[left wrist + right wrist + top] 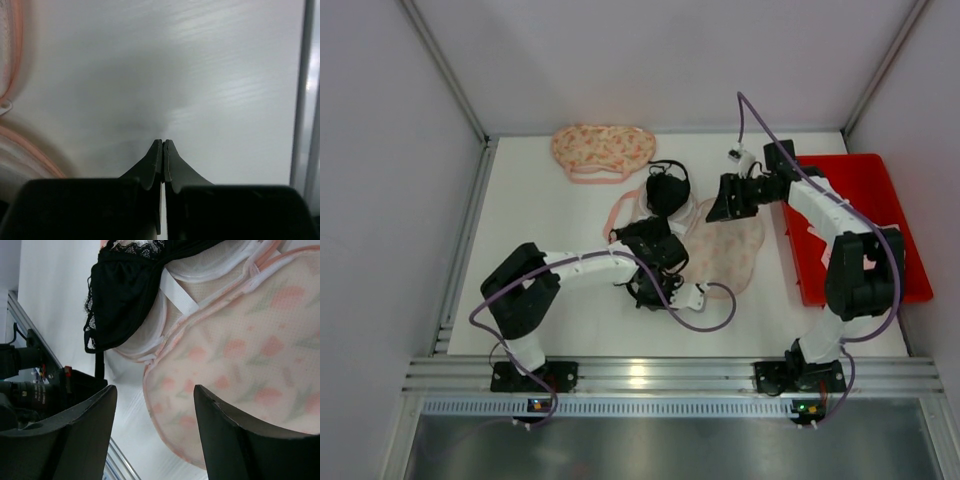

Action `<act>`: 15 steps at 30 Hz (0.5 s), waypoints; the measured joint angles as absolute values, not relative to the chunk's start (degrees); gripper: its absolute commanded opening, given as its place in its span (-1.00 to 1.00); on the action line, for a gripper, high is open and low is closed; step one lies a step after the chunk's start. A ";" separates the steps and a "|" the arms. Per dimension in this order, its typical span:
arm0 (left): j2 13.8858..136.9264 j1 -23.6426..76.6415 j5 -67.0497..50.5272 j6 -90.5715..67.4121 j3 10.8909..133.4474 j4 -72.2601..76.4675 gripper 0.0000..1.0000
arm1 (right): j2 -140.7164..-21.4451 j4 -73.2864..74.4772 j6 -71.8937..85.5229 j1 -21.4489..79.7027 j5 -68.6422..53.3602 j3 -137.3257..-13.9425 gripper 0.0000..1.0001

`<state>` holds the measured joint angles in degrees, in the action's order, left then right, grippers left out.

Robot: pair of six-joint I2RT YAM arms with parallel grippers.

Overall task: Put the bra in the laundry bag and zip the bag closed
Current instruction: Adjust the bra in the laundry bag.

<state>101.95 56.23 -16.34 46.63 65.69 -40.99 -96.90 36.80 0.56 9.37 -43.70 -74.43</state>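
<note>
The black lace bra (pixel 667 190) lies bunched on the opened half of a pink floral mesh laundry bag (pixel 728 252) at mid-table. In the right wrist view the bra (pixel 125 285) rests on the bag's white inner cup, beside the floral flap (pixel 250 350). My right gripper (pixel 717 208) hovers open just above that flap, its jaws (pixel 155 395) holding nothing. My left gripper (pixel 642 294) sits in front of the bag, jaws (pixel 163 142) shut on the bra's black strap over bare white table. The bag's peach rim (pixel 11 75) shows at the left edge of the left wrist view.
A second floral laundry bag (pixel 603 150) lies at the back of the table. A red tray (pixel 875 185) stands at the right, under my right arm. A metal rail (pixel 302 125) runs along the table's edge near my left gripper. Grey walls close in both sides.
</note>
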 measured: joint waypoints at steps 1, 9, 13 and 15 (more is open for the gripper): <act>100.71 56.21 -17.10 46.59 65.39 -42.22 -1.00 | -97.25 36.62 1.08 9.45 -43.97 -75.07 0.27; 87.33 56.21 -24.01 48.93 66.24 -50.65 -1.00 | -99.00 36.18 2.85 11.40 -44.45 -78.59 0.24; 85.91 55.53 -26.44 52.84 70.30 -56.69 -1.00 | -100.51 35.70 3.68 13.50 -44.71 -80.05 0.23; 86.13 54.26 -27.99 54.57 72.93 -59.13 -1.00 | -101.16 35.20 4.38 14.76 -44.91 -80.09 0.23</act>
<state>86.13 54.26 -27.99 54.57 72.93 -59.13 -101.16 35.20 4.38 14.76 -44.91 -80.09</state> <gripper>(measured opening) 0.022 0.617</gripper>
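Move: The left gripper is shut on the bra's loose band end close over the table; the bra's near cup, in the near half of the laundry bag, lies about 14 cm ahead, 1 cm left and 1 cm lower, with the bag's patterned flap some 13 cm ahead, 18 cm right and 2 cm lower. From the open right gripper, that near cup is about 17 cm left, 3 cm back and 12 cm below; the far cup is 11 cm left, 8 cm ahead and 12 cm below. Keep the left fingers pinched on the band and lift it quickly about 11 cm, drawing back 3 or 4 cm away from the near cup and tilting the fingers some 10 degrees farther to the right. Meanwhile carry the open right gripper about 4 cm left, over the bag towards the bra, rising slightly and touching nothing. ##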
